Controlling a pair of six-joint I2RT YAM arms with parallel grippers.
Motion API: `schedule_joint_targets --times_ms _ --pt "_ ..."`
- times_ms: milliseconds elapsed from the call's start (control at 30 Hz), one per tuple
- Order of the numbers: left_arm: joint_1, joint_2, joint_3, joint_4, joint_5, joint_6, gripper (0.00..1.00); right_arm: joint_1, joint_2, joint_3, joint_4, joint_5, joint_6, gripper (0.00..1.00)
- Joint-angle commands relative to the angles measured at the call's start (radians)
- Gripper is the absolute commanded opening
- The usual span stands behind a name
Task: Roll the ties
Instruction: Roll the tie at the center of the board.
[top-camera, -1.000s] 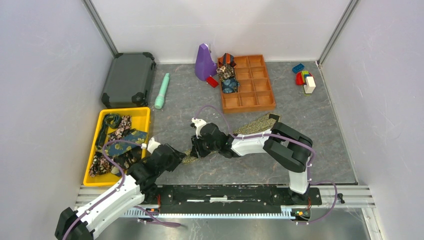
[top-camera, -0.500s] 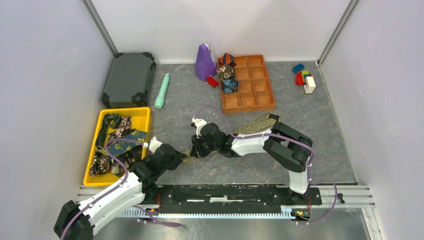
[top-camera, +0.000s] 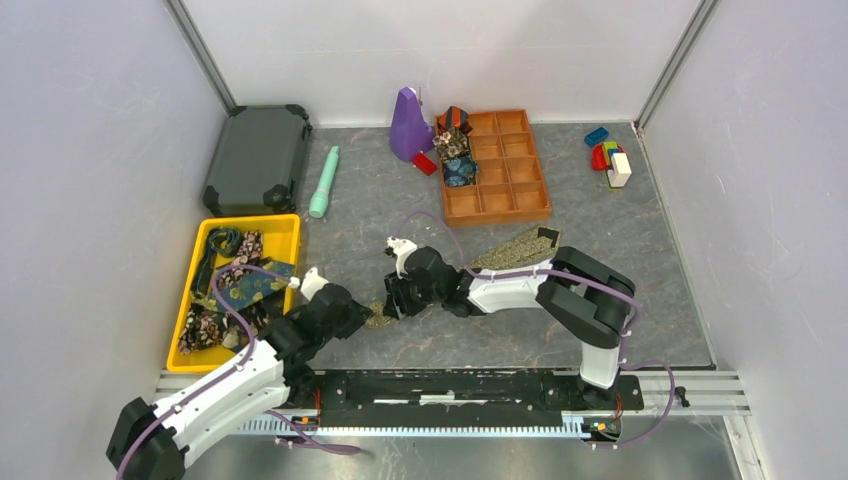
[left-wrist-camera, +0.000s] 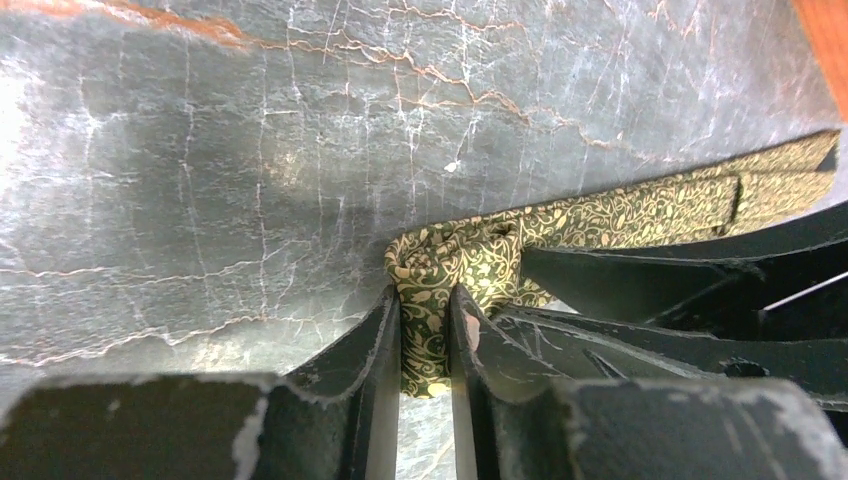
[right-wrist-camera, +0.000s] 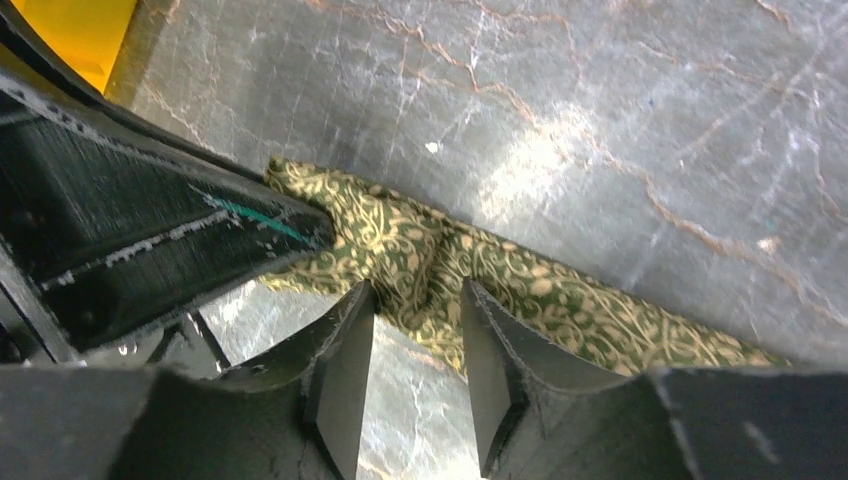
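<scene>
An olive-gold patterned tie (top-camera: 510, 247) lies on the grey mat, running from the orange organiser's front corner down-left to both grippers. My left gripper (left-wrist-camera: 423, 300) is shut on the tie's (left-wrist-camera: 600, 215) folded near end, with fabric pinched between its fingers. My right gripper (right-wrist-camera: 418, 295) is open, its tips resting at the tie (right-wrist-camera: 560, 300) just beside the fold, nothing clamped. In the top view the left gripper (top-camera: 362, 318) and right gripper (top-camera: 392, 303) nearly touch. More ties (top-camera: 240, 285) lie loose in the yellow tray. Rolled ties (top-camera: 455, 150) fill the organiser's left cells.
The yellow tray (top-camera: 285, 225) sits at the left, with a dark case (top-camera: 258, 158) behind it. A teal cylinder (top-camera: 324, 182), a purple object (top-camera: 408, 125) and the orange organiser (top-camera: 520, 190) stand further back. Toy blocks (top-camera: 610, 160) lie at the far right.
The left gripper has closed on the tie's near end. The right gripper's jaws have widened and let go of the fabric.
</scene>
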Motion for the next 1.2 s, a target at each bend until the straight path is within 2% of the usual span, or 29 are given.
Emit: schedule_joint_targets --times_ms 0,200,500,733,1167 --pt "-0.003 0.006 0.065 -0.078 -0.006 0.137 0.08 0.002 -0.097 -0.032 -0.084 0.024 -0.037 0.45" --pt "-0.003 0.049 0.142 -0.162 0.005 0.224 0.07 0.003 -0.182 -0.019 -0.094 0.02 -0.058 0.43" --pt "-0.003 0.122 0.214 -0.206 0.027 0.289 0.07 0.003 -0.133 0.008 -0.027 -0.048 -0.051 0.2" --pt "-0.003 0.152 0.254 -0.245 0.024 0.323 0.07 0.013 -0.048 0.044 0.017 -0.089 -0.031 0.1" --pt "-0.003 0.254 0.342 -0.286 0.021 0.393 0.07 0.033 0.054 0.11 0.046 -0.109 -0.008 0.09"
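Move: Still pinched between the left fingertips, the small tie roll has its middle about 1 cm ahead and 1 cm right of that hand, 1 cm below; the yellow box lies some 27 cm left of that hand and 4 cm farther out. From the right hand, whose parted tips straddle a fold, the roll's middle is about 3 cm left, 1 cm back and 1 cm below, while the flat strip's far end lies roughly 31 cm right and 16 cm ahead. Keeping its pinch on the roll, the left hand rolls clockwise about its finger line and tips steeper, some 25 degrees in all, rising about 2.5 cm and easing back. The right hand opens slightly more, backs off right and lifts about 4.5 cm clear of the fold, then shuts its fingers and comes down and left, drawing back a little, to bring the closed tips against the roll's right side where it meets the strip. ##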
